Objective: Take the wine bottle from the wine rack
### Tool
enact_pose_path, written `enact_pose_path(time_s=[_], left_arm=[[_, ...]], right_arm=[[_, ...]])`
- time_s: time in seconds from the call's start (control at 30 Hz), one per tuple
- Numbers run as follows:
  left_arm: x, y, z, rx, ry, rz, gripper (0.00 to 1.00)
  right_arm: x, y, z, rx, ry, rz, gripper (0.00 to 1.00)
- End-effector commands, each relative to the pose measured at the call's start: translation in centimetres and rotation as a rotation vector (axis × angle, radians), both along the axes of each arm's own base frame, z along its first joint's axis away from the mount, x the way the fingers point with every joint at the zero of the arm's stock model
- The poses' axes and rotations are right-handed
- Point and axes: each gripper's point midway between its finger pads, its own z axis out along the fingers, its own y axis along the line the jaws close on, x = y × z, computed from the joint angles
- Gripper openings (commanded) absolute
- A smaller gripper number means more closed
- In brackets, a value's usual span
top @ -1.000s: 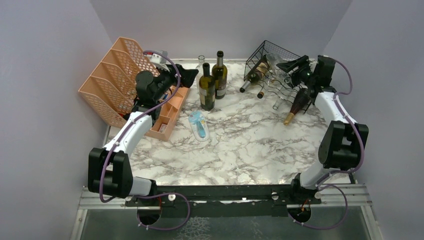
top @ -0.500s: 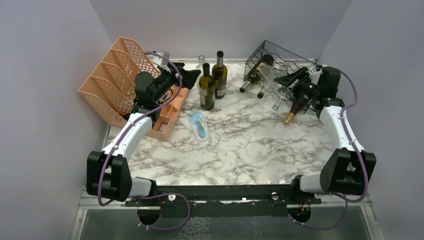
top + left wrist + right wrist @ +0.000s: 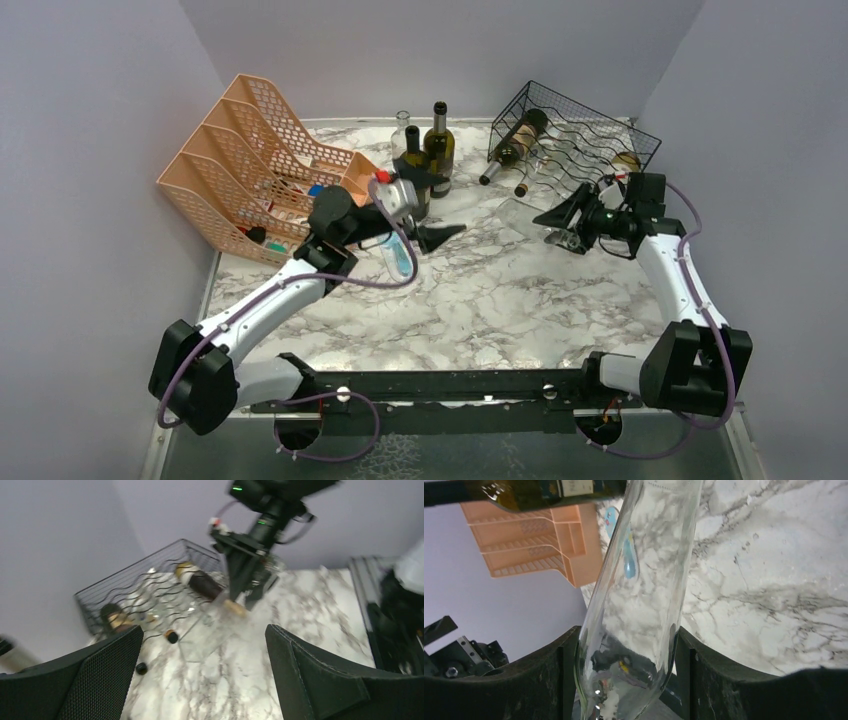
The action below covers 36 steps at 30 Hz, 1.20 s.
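Note:
The black wire wine rack [image 3: 585,125] stands at the back right of the marble table. My right gripper [image 3: 562,217] is shut on a clear glass wine bottle [image 3: 520,218], held lying sideways over the table just in front of the rack. In the right wrist view the clear bottle [image 3: 644,580] fills the gap between both fingers [image 3: 544,680]. My left gripper [image 3: 445,237] hangs open over the table's middle, pointing at that bottle, apart from it. The left wrist view shows the clear bottle [image 3: 210,630] beyond my empty left gripper [image 3: 205,670], and the rack [image 3: 145,587] behind.
Dark bottles [image 3: 515,140] still lie in the rack, necks sticking out forward, and one with a gold top [image 3: 626,160] lies at its right. Upright bottles [image 3: 437,150] stand at the back centre. A peach mesh organizer [image 3: 240,150] fills the back left. A blue packaged item [image 3: 402,262] lies under my left arm.
My right gripper has drawn the clear bottle out of the rack, forward and left and lower. My left arm has swung from the organizer to the table's middle.

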Motion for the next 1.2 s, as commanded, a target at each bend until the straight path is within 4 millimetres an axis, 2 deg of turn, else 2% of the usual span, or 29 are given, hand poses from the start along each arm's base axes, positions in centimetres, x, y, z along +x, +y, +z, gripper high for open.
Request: enact_pose_path(time_s=[0.0,0.13,0.23,0.57,0.77,0.87,1.0,1.17], left_arm=[[-5.9,-2.9,-3.2,0.128,-0.272,-0.201,0.99],[-7.2,-5.1,-7.9,0.275,-0.246,-0.279,0.99],[-7.5,-6.4,-10.3,0.359,-0.214,-0.317,0.99],[-7.7,-8.1,-13.7,0.427,-0.148,-0.332,0.99],[-7.7,-10.4,-16.4,0.502,-0.124,-0.271,0.99],[-7.3,-10.8,-17.3,0.520,-0.114,-0.237,0.99],[-6.5,-10.9,-18.1,0.545,-0.094,-0.202,0.99],[-7.6,-11.4,-18.9,0.550,-0.077,-0.261,0.96]], right_arm=[[-2.9,1.1,0.4,-0.020,-0.049,0.118,0.37],[-4.2,1.6,-0.1,-0.038,-0.057,0.148,0.36],[-5.1,2.3,-0.4,-0.042,-0.055,0.182,0.36],[-7.4,5.5,-2.6,-0.109,-0.027,0.333,0.35],[-8.3,7.6,-4.0,-0.112,0.003,0.392,0.35],[-8.8,8.6,-4.4,-0.127,0.011,0.434,0.35],[-9.2,9.1,-4.6,-0.148,0.011,0.459,0.34],[-9.8,9.7,-4.9,-0.167,0.008,0.489,0.34]])
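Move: The clear bottle, held by the right hand, has its middle about 20 cm to the left hand's right, 2 cm ahead and 20 cm below. From the right hand, the open left gripper it is taken to is about 23 cm left, 1 cm back and 16 cm higher. The nearer dark bottle stands some 15 cm ahead and 28 cm left of the right hand, its middle slightly lower. The rack's middle is roughly 24 cm ahead, 6 cm right and 10 cm below that hand. The clear bottle, still gripped in the right hand, is carried about 10 cm back, as far left and some 5 cm lower, swinging nearly 30 degrees counter-clockwise. The left hand drops some 20 cm to meet it, first swinging back, then mostly down and right, while rolling its left side up about 30 degrees; its fingers stay wide open and end astride the glass, not yet clamped. ##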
